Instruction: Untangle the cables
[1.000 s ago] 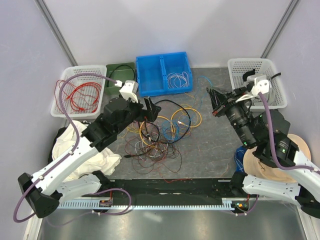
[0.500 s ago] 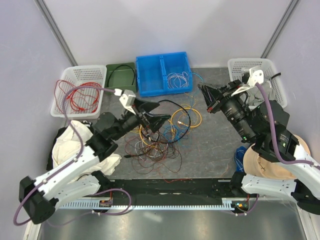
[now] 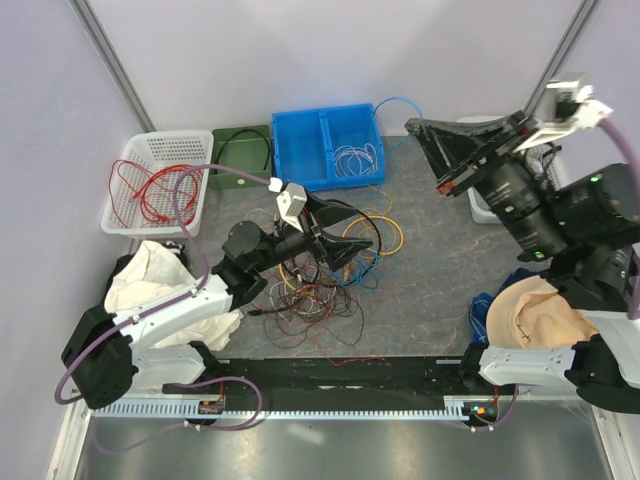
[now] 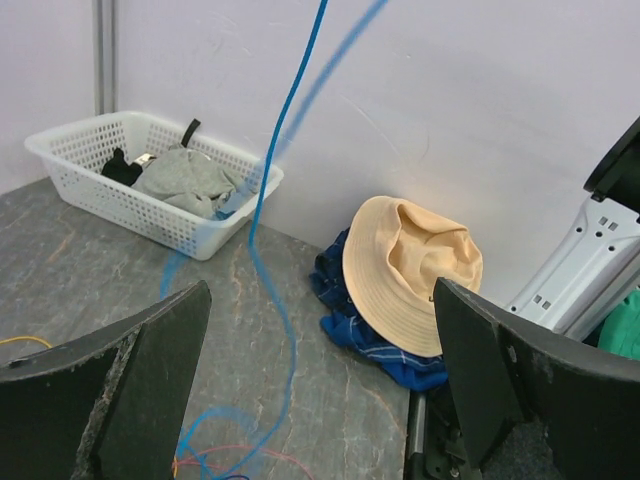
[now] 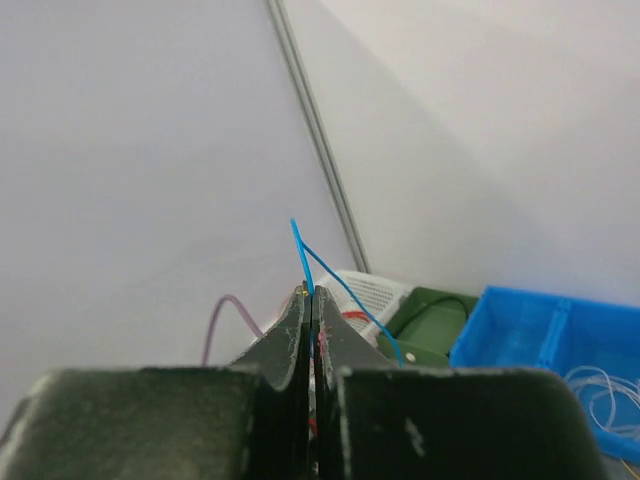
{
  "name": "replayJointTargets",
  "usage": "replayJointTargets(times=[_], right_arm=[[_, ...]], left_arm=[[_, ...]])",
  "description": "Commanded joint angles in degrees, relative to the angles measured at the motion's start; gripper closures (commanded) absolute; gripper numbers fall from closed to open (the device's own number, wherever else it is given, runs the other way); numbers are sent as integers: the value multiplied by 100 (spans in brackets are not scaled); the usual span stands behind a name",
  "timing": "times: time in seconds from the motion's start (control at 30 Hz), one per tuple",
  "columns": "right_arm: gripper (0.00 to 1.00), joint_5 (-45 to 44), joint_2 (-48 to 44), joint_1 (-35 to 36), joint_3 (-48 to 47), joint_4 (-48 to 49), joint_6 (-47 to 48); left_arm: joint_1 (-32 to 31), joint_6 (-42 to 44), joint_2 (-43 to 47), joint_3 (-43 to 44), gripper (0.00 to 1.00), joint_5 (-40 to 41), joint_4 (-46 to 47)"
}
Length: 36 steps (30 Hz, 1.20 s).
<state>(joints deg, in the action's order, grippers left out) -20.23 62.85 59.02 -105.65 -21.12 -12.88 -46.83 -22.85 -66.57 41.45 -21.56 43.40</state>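
The cables point(image 3: 318, 283) lie in a knotted heap mid-table, with yellow-orange loops point(image 3: 388, 236), a black cable and fine red and brown strands. My left gripper point(image 3: 355, 240) hangs open and empty high above the heap. In the left wrist view it point(image 4: 320, 400) shows wide open, and a blue wire point(image 4: 262, 210) rises from the table in front of it. My right gripper point(image 3: 412, 127) is raised high at the back and is shut on that blue wire point(image 3: 395, 100). The right wrist view shows the jaws point(image 5: 311, 292) pinching the wire point(image 5: 303, 250).
A white basket point(image 3: 130, 215) with red wires stands at the left, then a green bin point(image 3: 240, 150) and a blue bin point(image 3: 330, 145). A white basket point(image 4: 110, 195) of cloth stands at the right. A tan hat point(image 3: 535, 315) on blue cloth lies front right; white cloth point(image 3: 150, 285) lies front left.
My right gripper has risen up and back, pulling the blue wire out of the heap. My left arm has reached further right over the heap, staying open.
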Motion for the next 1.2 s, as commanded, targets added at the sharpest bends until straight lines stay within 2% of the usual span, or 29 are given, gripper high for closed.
replayJointTargets(times=[0.0,0.23,0.37,0.47,0.6,0.77,0.83,0.9,0.97,1.0,1.1,1.17], right_arm=[[100,432,69,-5,-615,117,-109],[100,379,280,4,-1581,179,137],[100,125,298,4,-1398,232,277],[100,-182,333,4,-1222,293,444],[100,-341,395,4,-1222,714,647],[100,-367,525,4,-1221,1628,884],[100,-499,693,-5,-1405,1603,1068],[100,-797,877,4,-1354,1594,1243],[100,-1113,1114,4,-1266,1620,1463],[100,-1202,1185,-14,-1196,1664,1708],[100,-1518,1501,-22,-1124,2068,2052],[100,-1493,1886,-92,-1317,2253,2167]], left_arm=[[-98,141,-313,311,0,-76,635],[-116,106,-410,302,0,38,732],[-116,88,-305,215,0,178,653],[-116,219,29,-31,0,704,363],[-116,299,705,-592,0,1976,-181],[-107,-130,1724,-1278,0,3481,-1374],[-107,-429,2093,-1429,0,4280,-1876],[-107,-965,2621,-1500,0,4886,-2824],[-107,-1368,3068,-1386,0,5117,-3449],[-107,-1545,3184,-1307,0,5336,-4209],[-107,-2152,3509,-956,0,5513,-5547],[-107,-2537,3615,-710,0,5540,-6104]])
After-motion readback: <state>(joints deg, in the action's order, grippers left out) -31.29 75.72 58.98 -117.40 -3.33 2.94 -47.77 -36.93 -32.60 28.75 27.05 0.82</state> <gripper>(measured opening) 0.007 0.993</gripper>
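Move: The blue strand held by the right hand leads to the blue knot, about 13 cm ahead, 7 cm left and 60 cm below that hand; the yellow coil lies about 24 cm ahead of the hand and 4 cm left. From the empty left hand, the tangle's middle is some 5 cm ahead, 11 cm left and 31 cm down, the blue knot 11 cm ahead and 2 cm right, and the black plug level with the hand, 23 cm left. Still pinching the blue strand, the right hand lifts it some 8 cm while drawing back and to the right, then swings forward about 8 cm and a little left, staying high and turning clockwise. The left hand, fingers wide open, lingers, then sweeps left about 17 cm and down towards the tangle, turning roughly 50 degrees to aim forward and down. ##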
